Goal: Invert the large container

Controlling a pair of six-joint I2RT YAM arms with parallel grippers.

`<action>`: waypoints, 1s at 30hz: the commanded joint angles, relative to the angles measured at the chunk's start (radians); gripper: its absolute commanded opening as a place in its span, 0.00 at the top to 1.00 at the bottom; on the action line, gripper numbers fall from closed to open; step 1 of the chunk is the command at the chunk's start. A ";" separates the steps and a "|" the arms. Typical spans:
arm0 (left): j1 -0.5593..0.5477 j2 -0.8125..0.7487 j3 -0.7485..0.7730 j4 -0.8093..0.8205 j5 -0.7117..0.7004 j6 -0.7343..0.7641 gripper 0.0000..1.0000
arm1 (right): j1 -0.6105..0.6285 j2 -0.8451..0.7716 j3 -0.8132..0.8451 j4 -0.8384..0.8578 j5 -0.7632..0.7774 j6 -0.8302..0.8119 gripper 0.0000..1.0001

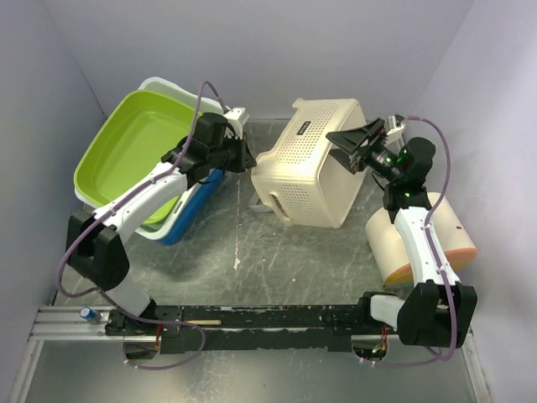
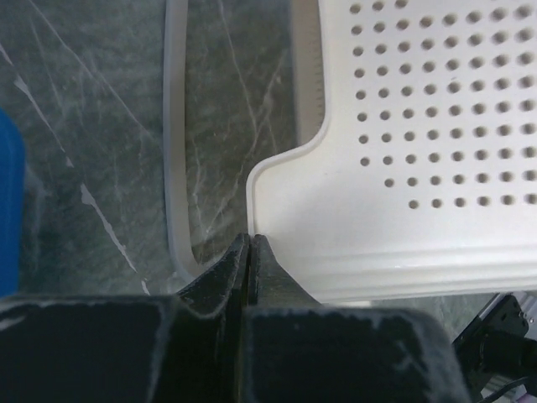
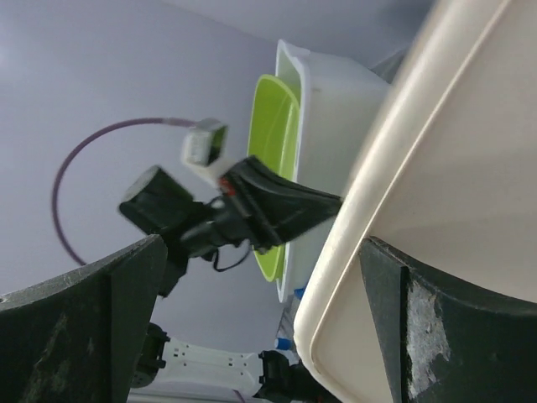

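The large container is a cream perforated basket [image 1: 310,164], tipped onto its side in the middle of the table. My left gripper [image 1: 246,159] is shut, its tips [image 2: 250,241] against the corner of the basket's left rim [image 2: 394,168]; nothing shows between the fingers. My right gripper [image 1: 359,141] is open at the basket's upper right edge. In the right wrist view its jaws [image 3: 262,245] stand wide apart, with the basket's rounded edge [image 3: 361,235] between them, close to the right finger [image 3: 436,327].
A green tub [image 1: 134,147] nested in a white tub [image 1: 168,86] leans at the back left, over a blue tub [image 1: 191,211]. A cream and orange round container [image 1: 419,239] lies at the right beside my right arm. Walls close in on three sides.
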 commanded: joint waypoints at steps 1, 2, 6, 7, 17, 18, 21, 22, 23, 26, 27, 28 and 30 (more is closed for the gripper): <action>-0.029 0.078 -0.016 0.054 0.165 -0.019 0.93 | 0.066 0.001 0.059 0.014 0.001 -0.026 0.00; -0.029 0.091 -0.014 0.059 0.170 -0.024 0.93 | 0.079 0.013 0.055 0.009 0.034 -0.043 0.00; -0.028 0.131 -0.009 0.071 0.159 -0.037 0.92 | 0.145 0.116 0.070 -0.010 0.086 -0.092 0.00; -0.028 0.137 -0.009 0.068 0.155 -0.037 0.92 | 0.160 0.140 0.071 -0.006 0.087 -0.096 0.00; -0.028 0.198 -0.008 0.029 0.177 -0.024 0.81 | 0.225 0.202 0.133 -0.061 0.130 -0.152 0.01; -0.028 0.191 -0.015 0.044 0.181 -0.029 0.80 | 0.225 0.200 0.129 -0.065 0.132 -0.154 0.01; -0.028 0.181 -0.009 0.044 0.183 -0.028 0.70 | 0.225 0.185 0.117 -0.092 0.146 -0.178 0.01; -0.028 0.180 0.003 0.031 0.178 -0.021 0.66 | 0.225 0.178 0.114 -0.110 0.153 -0.194 0.01; -0.028 0.177 0.014 0.016 0.173 -0.015 0.62 | 0.225 0.174 0.113 -0.139 0.160 -0.211 0.01; -0.028 0.158 0.041 -0.010 0.162 -0.009 0.42 | 0.221 0.168 0.114 -0.218 0.194 -0.274 0.01; -0.027 0.148 0.047 -0.010 0.162 -0.011 0.34 | 0.219 0.169 0.114 -0.236 0.202 -0.291 0.01; -0.028 0.135 0.054 -0.009 0.160 -0.013 0.29 | 0.216 0.170 0.114 -0.251 0.208 -0.302 0.01; -0.025 0.118 0.070 -0.007 0.149 -0.024 0.20 | 0.207 0.175 0.113 -0.261 0.206 -0.314 0.01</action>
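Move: The large container lies on its side, its open side to the left. Its middle is about 16 cm right of my left hand, 4 cm ahead and 10 cm lower, with its upper rim corner at my shut fingertips; the green tub is some 26 cm left, level ahead, 6 cm below. From my right hand, that middle is about 4 cm ahead, 5 cm left and 18 cm down, and the cream drum sits 16 cm back, 23 cm right, 22 cm down. With my left hand I quickly push the container's upper rim corner down about 7 cm, fingertips shut and tipping downward, then stay low, drift slightly right and open my fingers wide around the corner. My right hand stays wide open astride the container's upper base edge, moving about 6 cm forward and 3 cm left with it while the wrist rolls. ##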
